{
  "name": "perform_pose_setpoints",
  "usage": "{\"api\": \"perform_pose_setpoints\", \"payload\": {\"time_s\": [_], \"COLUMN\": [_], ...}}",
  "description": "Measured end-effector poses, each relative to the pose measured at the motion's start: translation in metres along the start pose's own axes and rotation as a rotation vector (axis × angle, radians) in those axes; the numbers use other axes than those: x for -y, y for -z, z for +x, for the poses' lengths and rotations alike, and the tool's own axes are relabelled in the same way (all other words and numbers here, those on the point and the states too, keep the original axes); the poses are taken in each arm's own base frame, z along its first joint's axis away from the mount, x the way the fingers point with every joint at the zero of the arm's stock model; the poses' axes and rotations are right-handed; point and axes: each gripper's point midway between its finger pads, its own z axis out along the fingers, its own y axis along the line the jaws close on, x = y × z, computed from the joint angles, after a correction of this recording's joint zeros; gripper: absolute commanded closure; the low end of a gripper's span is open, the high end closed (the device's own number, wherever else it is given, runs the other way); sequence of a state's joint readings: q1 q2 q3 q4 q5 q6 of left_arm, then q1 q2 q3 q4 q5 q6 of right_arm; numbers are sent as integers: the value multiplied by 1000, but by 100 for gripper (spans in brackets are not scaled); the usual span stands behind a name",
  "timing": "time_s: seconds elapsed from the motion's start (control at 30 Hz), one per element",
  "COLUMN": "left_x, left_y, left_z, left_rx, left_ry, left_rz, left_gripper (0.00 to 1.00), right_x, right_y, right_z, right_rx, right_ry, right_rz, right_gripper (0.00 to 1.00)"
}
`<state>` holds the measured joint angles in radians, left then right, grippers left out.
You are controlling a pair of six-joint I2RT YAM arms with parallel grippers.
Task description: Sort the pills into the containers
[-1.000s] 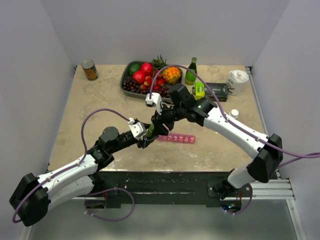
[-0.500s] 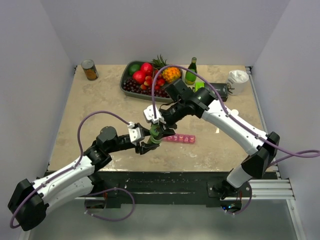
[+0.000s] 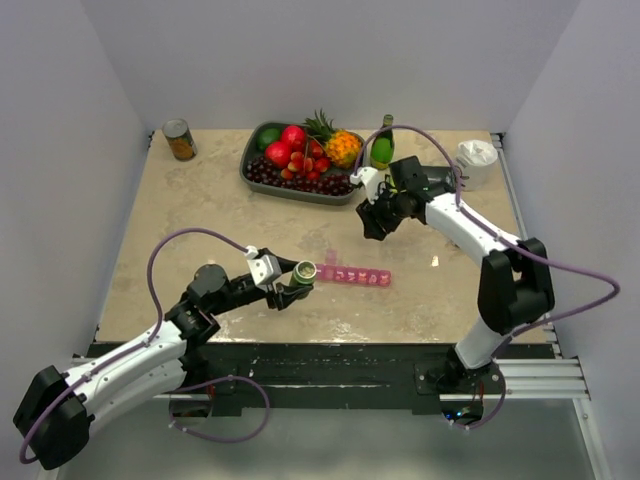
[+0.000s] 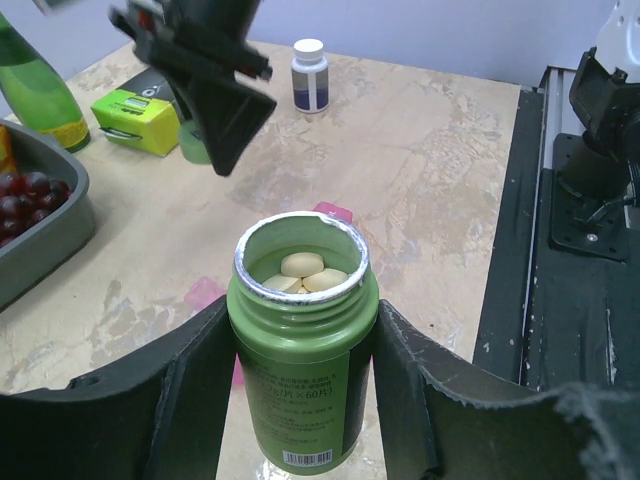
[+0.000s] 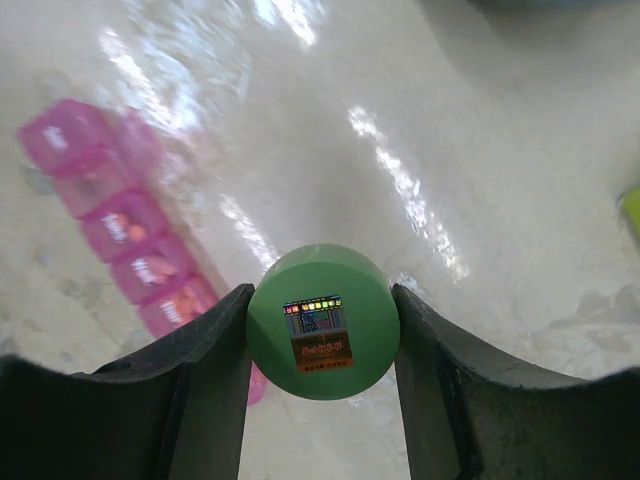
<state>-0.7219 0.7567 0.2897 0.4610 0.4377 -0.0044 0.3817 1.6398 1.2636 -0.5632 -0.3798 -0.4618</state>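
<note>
My left gripper [image 3: 297,279] [image 4: 300,335] is shut on an upright green pill bottle [image 3: 303,272] [image 4: 300,350]. Its mouth stands open, with pale yellow pills [image 4: 305,275] showing inside. The bottle's green cap [image 5: 320,320] sits between the pads of my right gripper [image 3: 376,221] [image 5: 320,325], which is shut on it above the table, beyond the containers. The containers are a pink pill organizer [image 3: 357,276] [image 5: 130,250] lying just right of the bottle. In the left wrist view only pink corners [image 4: 333,211] of it show behind the bottle.
A grey fruit tray [image 3: 250,170] stands at the back, with a green glass bottle [image 3: 381,143] and a can [image 3: 179,139] near it. A small white bottle [image 3: 468,228] [image 4: 309,75] stands at the right. A yellow-green box [image 4: 135,107] and a white crumpled cup [image 3: 474,158] are at the back right.
My right gripper has lifted the cap off the bottle and swung away toward the back right. My left gripper keeps the uncapped bottle, shifted slightly.
</note>
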Motion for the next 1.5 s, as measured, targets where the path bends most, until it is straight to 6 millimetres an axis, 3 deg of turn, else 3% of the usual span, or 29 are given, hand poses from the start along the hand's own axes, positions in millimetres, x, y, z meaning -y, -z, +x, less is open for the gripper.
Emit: {"api": "perform_pose_setpoints", "payload": {"time_s": [0.2, 0.33, 0.37, 0.47, 0.6, 0.73, 0.87, 1.0, 1.13, 1.23, 1.37, 1.43, 1.5], "left_x": [-3, -4, -3, -2, -2, -5, -14, -26, -39, -53, -67, -71, -73], "left_y": [1, 2, 3, 5, 5, 5, 6, 7, 4, -1, -7, -9, -12], "left_z": [-3, -3, -1, 6, 10, 8, 0, -17, -32, -50, -74, -83, -88], "left_rx": [25, 56, 61, 69, 81, 102, 142, 218, 273, 322, 397, 427, 449], "left_ry": [21, 41, 50, 82, 114, 131, 160, 216, 283, 334, 379, 394, 404], "left_rz": [-25, -42, -45, -52, -60, -82, -131, -200, -264, -316, -364, -381, -388], "left_gripper": [100, 100, 100, 100, 100, 100, 100, 100, 100, 100, 100, 100, 100], "right_x": [40, 52, 55, 58, 57, 55, 47, 15, -45, -90, -143, -165, -173], "right_y": [-45, -59, -59, -60, -58, -47, -18, 24, 58, 66, 65, 71, 78], "right_z": [63, 86, 83, 82, 82, 76, 47, 0, -40, -57, -78, -83, -95], "right_rx": [-152, -198, -185, -177, -175, -155, -64, 131, 349, 381, 430, 460, 497], "right_ry": [-134, -175, -173, -175, -166, -142, -64, 94, 217, 319, 388, 389, 368], "right_rz": [71, 80, 88, 95, 94, 101, 88, -26, -273, -460, -571, -587, -581], "right_gripper": [72, 53, 43, 26, 15, 10, 1, 1, 1, 1, 1, 1, 1]}}
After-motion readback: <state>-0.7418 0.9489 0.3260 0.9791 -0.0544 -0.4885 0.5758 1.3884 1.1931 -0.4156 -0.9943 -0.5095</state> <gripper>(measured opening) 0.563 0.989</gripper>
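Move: The green cap is still in the right fingers; its set-down spot, bare table, is about 3 cm ahead, 5 cm right and 11 cm below that hand. The pink pill box lies roughly 6 cm back, 3 cm left and 11 cm down, the left-held open bottle some 17 cm back, 15 cm left and 8 cm up. From the left hand, the pill box is about 11 cm ahead, 12 cm right and 18 cm below. Lower the right gripper about 10 cm, slightly forward and right, set the green cap on the bare table beyond the pill box and open fully; then lift about 20 cm and swing back and left towards the bottle, turning counter-clockwise. Keep the left grip on the bottle; raise it and carry it forward, fingertips tipping up some 30 degrees. ##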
